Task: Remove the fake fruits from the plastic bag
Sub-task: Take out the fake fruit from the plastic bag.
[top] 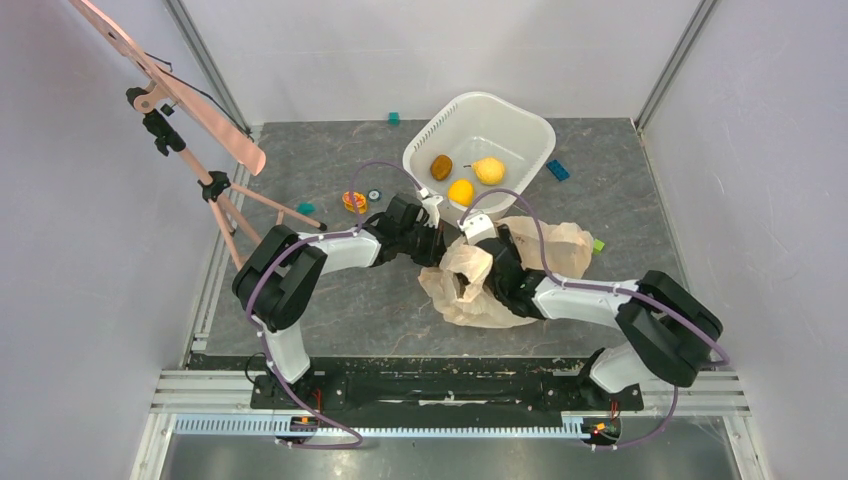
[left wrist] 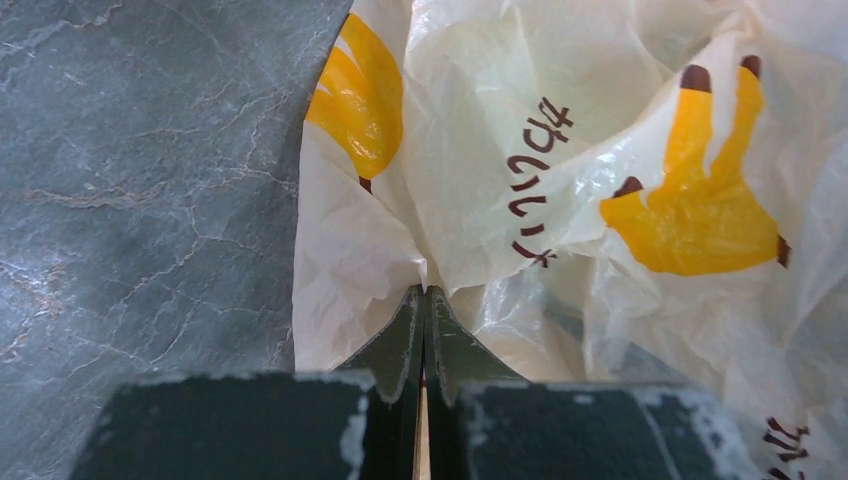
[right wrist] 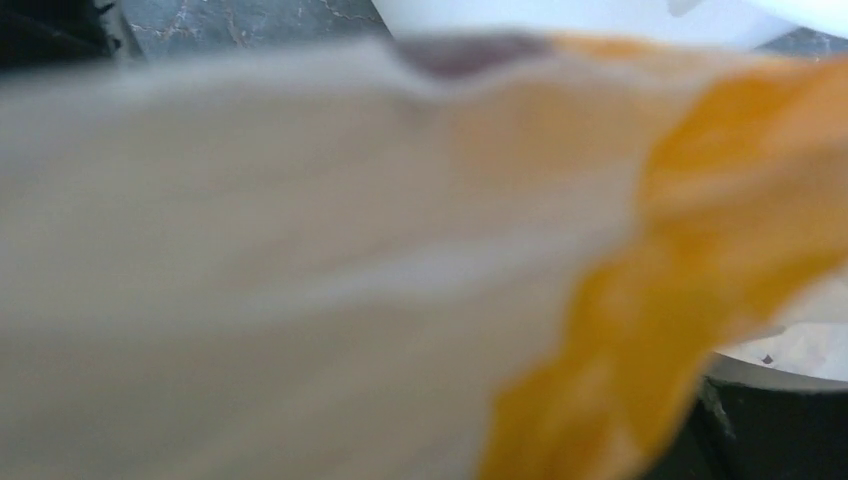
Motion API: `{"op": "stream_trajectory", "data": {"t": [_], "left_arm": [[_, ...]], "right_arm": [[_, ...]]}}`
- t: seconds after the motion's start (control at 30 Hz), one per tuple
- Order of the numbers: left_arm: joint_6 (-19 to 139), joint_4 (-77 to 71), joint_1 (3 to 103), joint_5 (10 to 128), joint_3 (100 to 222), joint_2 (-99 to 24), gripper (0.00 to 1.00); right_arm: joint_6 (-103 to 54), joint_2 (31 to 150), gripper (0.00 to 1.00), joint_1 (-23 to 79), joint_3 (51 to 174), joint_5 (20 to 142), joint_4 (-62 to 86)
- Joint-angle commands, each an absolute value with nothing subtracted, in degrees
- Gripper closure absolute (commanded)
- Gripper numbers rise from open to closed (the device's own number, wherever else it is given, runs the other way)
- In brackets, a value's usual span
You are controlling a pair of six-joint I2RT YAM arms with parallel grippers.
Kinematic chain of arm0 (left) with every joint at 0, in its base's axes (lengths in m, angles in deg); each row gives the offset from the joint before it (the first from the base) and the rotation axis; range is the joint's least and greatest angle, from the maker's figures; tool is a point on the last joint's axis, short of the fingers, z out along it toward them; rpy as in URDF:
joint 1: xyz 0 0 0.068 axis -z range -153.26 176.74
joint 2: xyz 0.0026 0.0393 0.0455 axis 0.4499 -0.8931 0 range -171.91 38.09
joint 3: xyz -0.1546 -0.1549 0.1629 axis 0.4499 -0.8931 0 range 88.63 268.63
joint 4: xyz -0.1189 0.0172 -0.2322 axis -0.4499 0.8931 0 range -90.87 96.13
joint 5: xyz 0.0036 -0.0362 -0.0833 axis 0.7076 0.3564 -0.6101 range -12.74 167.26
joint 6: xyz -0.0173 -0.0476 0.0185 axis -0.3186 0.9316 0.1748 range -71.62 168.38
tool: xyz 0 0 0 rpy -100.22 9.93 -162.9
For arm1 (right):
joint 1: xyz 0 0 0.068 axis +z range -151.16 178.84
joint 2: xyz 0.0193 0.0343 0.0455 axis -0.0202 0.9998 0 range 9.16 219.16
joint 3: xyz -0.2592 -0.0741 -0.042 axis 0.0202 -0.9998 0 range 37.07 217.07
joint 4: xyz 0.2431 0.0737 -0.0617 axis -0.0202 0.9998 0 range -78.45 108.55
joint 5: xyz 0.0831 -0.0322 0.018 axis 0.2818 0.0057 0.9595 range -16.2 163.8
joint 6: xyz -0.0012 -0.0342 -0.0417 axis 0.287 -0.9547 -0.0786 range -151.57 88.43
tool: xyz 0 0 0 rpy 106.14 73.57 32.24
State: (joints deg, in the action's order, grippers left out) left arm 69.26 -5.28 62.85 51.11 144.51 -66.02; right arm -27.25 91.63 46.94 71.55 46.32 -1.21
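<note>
The plastic bag [top: 545,245], peach-beige with yellow banana prints, lies crumpled at mid-table between my two arms. My left gripper [left wrist: 424,290] is shut on a pinched fold of the bag [left wrist: 520,170]; in the top view the left gripper [top: 443,250] sits at the bag's left edge. My right arm's wrist [top: 512,278] reaches into the lifted bag mouth, where the film hides its fingers. The bag [right wrist: 300,250] blurs across the whole right wrist view. Three fake fruits lie in the white tub [top: 520,118]: a brown oval [top: 441,166], a yellow pear [top: 489,170] and an orange-yellow round one [top: 461,191].
A pink easel on a tripod [top: 200,175] stands at the far left. An orange flower-shaped disc [top: 354,201] lies left of the tub. Small blocks are scattered about: teal [top: 394,118], teal [top: 306,208], blue [top: 557,170], green [top: 598,245]. Grey walls close in the table.
</note>
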Motion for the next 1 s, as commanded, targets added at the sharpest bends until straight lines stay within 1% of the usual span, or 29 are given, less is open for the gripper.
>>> {"op": "stream_trajectory", "data": {"t": [0.0, 0.2, 0.33, 0.47, 0.5, 0.6, 0.7, 0.8, 0.97], "left_arm": [[66.4, -6.2, 63.1, 48.4, 145.4, -66.0, 0.98], [66.3, -6.2, 63.2, 47.8, 145.0, -66.1, 0.98], [66.3, -6.2, 63.3, 47.6, 144.5, -65.7, 0.98], [66.5, -6.6, 63.3, 47.9, 143.5, -65.0, 0.98], [66.7, -6.7, 63.4, 48.0, 143.2, -64.7, 0.98], [67.4, -7.4, 63.3, 48.6, 141.9, -63.9, 0.98], [68.0, -8.3, 63.4, 49.1, 140.3, -62.7, 0.98], [68.3, -8.9, 63.4, 50.1, 138.5, -61.1, 0.98], [68.2, -8.7, 63.3, 51.9, 136.6, -59.0, 0.98]], "right_arm": [[-29.6, 95.2, 0.02, 45.2, 75.3, 49.3, -5.7], [-30.7, 100.7, 0.02, 44.2, 77.6, 50.8, -7.3], [-30.9, 104.0, 0.02, 44.2, 78.6, 48.6, -7.3], [-29.8, 104.2, 0.16, 44.2, 77.6, 46.2, -7.1], [-29.4, 103.5, 0.18, 44.3, 77.1, 45.8, -7.0], [-28.8, 100.2, 0.3, 44.2, 75.0, 46.4, -6.4], [-28.3, 95.5, 0.37, 44.3, 73.4, 48.7, -4.5], [-27.8, 88.9, 0.4, 45.0, 71.3, 52.4, -1.6], [-26.0, 75.4, 0.41, 47.4, 68.8, 62.0, 6.0]]}}
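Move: The green fruit, hidden under the bag film, lies about 3 cm ahead of the right hand, 1 cm to its left and some 4 cm below. The bag's raised fold stands roughly 5 cm back and 6 cm left of that hand. Beyond are the basket's orange fruit, about 12 cm ahead and 7 left, and its pear, about 17 ahead and 1 left. From the left hand, the green fruit is about 5 cm ahead and 11 cm right. Down and forward into the bag, the right hand, fingers wide, sinks about 3.5 cm while reaching some 2.5 cm, then partly closes around the green fruit and draws up and back with it, rising about 5 cm from its lowest point. The left hand keeps its pinch on the bag's edge and, late on, drifts about 3 cm back, slightly left and down. ##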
